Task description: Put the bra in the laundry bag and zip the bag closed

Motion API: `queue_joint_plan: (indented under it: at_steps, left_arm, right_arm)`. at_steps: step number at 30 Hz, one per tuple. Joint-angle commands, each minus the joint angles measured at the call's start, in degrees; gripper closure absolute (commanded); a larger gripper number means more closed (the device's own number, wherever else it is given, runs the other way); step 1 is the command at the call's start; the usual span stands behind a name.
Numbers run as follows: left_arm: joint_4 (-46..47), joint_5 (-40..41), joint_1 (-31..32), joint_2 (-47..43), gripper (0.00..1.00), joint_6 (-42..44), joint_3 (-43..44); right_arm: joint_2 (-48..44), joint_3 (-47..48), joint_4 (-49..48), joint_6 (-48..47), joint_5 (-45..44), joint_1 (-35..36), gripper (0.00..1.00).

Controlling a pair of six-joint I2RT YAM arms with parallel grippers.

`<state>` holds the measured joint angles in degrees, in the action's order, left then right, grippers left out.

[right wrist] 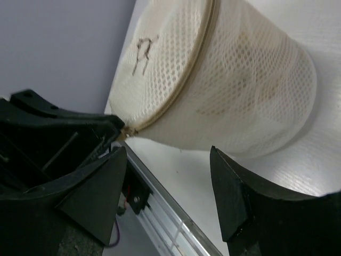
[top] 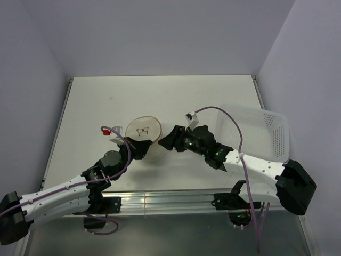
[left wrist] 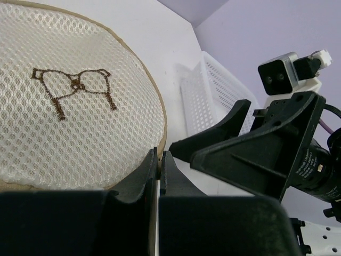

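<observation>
The laundry bag (top: 143, 132) is a round white mesh drum with a tan seam and a brown bra emblem (left wrist: 74, 88) on its top. It lies at the table's middle. My left gripper (top: 139, 150) is shut on the bag's near seam edge, and the tan rim runs between its fingertips (left wrist: 159, 160). My right gripper (top: 166, 141) stands open just right of the bag (right wrist: 229, 80), with only bare table between its fingers (right wrist: 101, 192), and it touches nothing. In the right wrist view the left gripper (right wrist: 53, 138) pinches the seam's end (right wrist: 126, 130). The bra is hidden.
A white perforated basket (top: 258, 130) stands upright at the right, behind the right arm, and shows in the left wrist view (left wrist: 213, 90). The small red-tipped item (top: 106, 129) left of the bag is the left arm's wrist camera. The metal rail (top: 170, 198) marks the table's near edge.
</observation>
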<state>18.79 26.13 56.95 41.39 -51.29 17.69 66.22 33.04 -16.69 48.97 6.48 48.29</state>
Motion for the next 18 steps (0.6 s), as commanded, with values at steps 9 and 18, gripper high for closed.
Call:
queue_joint_plan:
  at_steps: [9, 18]
  left_arm:
    - [4.16, -2.05, 0.36, -1.13, 1.0, -0.39, 0.85]
    - [2.49, -1.96, 0.36, -2.8, 1.0, -0.31, 0.32]
  right_arm:
    - [7.34, 6.07, -9.24, 4.55, -4.99, 0.05, 0.46]
    - [9.46, 8.97, -7.13, 3.51, -6.39, -1.62, 1.0]
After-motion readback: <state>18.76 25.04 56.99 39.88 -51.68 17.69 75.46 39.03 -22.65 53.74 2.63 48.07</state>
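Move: The right hand, wide open, is aimed at the zipped edge of the laundry bag, about 4 cm ahead, 2 cm to its left and 1 cm up. The left fingertips hold the same edge some 4 cm to the right hand's left. The bag's round panel with the glasses emblem is centred roughly 5 cm ahead and 8 cm left, the mesh body about 4 cm ahead, 4 cm left and 6 cm below. From the left hand, the spot lies some 3 cm ahead and 2 cm right. The right hand goes forward and to its left, about 4.5 cm in all with a slight lift at the start, coming in past the left fingertips to the zipped edge just forward of them; its fingers narrow on the way, then shut to pinch that edge. Meanwhile the left hand stays almost in place, rising barely a centimetre, and keeps its nearly shut grip on the edge beside it. ##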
